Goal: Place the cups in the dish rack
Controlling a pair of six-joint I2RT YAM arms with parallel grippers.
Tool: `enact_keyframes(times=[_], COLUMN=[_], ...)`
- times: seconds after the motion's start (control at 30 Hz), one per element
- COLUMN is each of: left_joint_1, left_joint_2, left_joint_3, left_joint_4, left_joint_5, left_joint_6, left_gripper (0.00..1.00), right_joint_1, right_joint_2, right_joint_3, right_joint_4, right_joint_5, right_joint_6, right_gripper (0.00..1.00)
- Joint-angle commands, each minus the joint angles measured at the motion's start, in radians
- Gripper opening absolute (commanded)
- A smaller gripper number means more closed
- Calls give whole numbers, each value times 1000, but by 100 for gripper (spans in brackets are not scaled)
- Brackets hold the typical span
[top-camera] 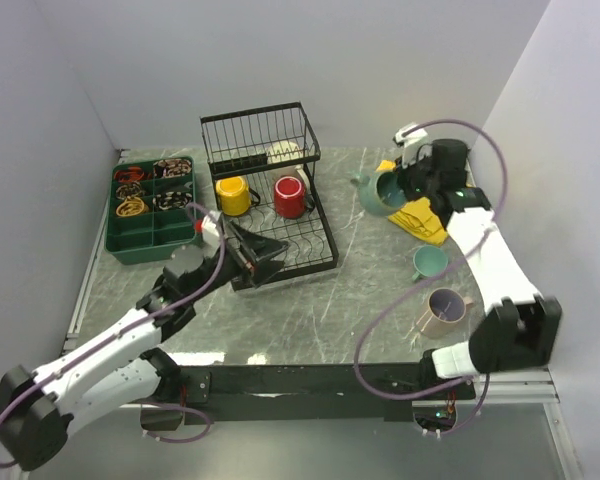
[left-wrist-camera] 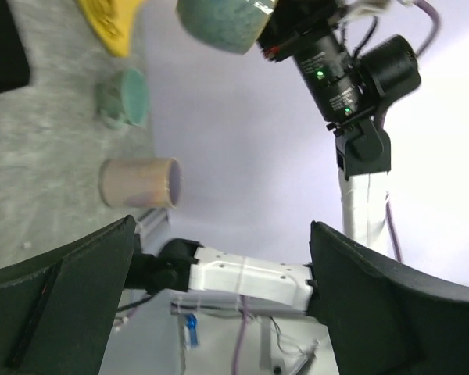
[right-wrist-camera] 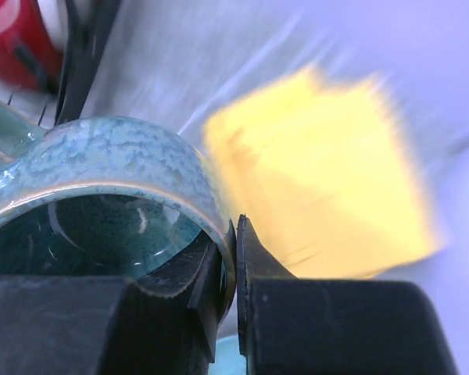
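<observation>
My right gripper (top-camera: pixel 398 187) is shut on the rim of the large teal cup (top-camera: pixel 378 193), one finger inside and one outside, and holds it above the table right of the dish rack (top-camera: pixel 270 200); the cup fills the left part of the right wrist view (right-wrist-camera: pixel 102 180). In the rack lie the yellow cup (top-camera: pixel 233 195), the red cup (top-camera: pixel 291 196) and a cream cup (top-camera: pixel 284 153). The small teal cup (top-camera: pixel 429 263) and the pinkish-beige cup (top-camera: pixel 444 311) stand on the table at right. My left gripper (top-camera: pixel 263 258) is open and empty at the rack's front edge.
A dark green compartment tray (top-camera: pixel 152 208) with small items sits at the back left. A yellow cloth (top-camera: pixel 422 218) lies under the right arm and shows in the right wrist view (right-wrist-camera: pixel 328 172). White walls close in on the sides and back.
</observation>
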Motion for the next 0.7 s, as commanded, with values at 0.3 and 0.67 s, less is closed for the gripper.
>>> enact_keyframes(times=[0.3,0.67], left_joint_1=[44,40], left_joint_2=[299,318], left_joint_3=[290,284], left_joint_4=[534,623], left_joint_5=[598,652], left_joint_6=[-117,-183], left_gripper=[98,98], right_joint_1=[114,321], right_joint_2=[-536,-726], right_joint_3=[-129,-283], right_joint_4=[463,608], right_joint_5=[-204,-232], right_joint_6=[-531,-534], right_gripper=[0,0])
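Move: The teal cup, already pinched by its rim in the right gripper, hangs about 18 cm ahead of the open left gripper, 21 cm to its right and 4 cm lower. Seen from the right gripper, the left gripper is roughly 20 cm back and 24 cm left, near its own height; the small cup stands some 9 cm back, 9 cm right and 19 cm down; the red mug is 3 cm ahead, 25 cm left and 18 cm lower. Lift the teal cup some 20 cm with the right gripper, soon also drawing it back about 15 cm and left towards the left gripper; keep the rim pinched while the fingers swing up nearly 60 degrees and turn counter-clockwise. Bring the left gripper, still open, up about 12 cm, first rightward, then back, turning clockwise about 30 degrees, without touching the cup. ##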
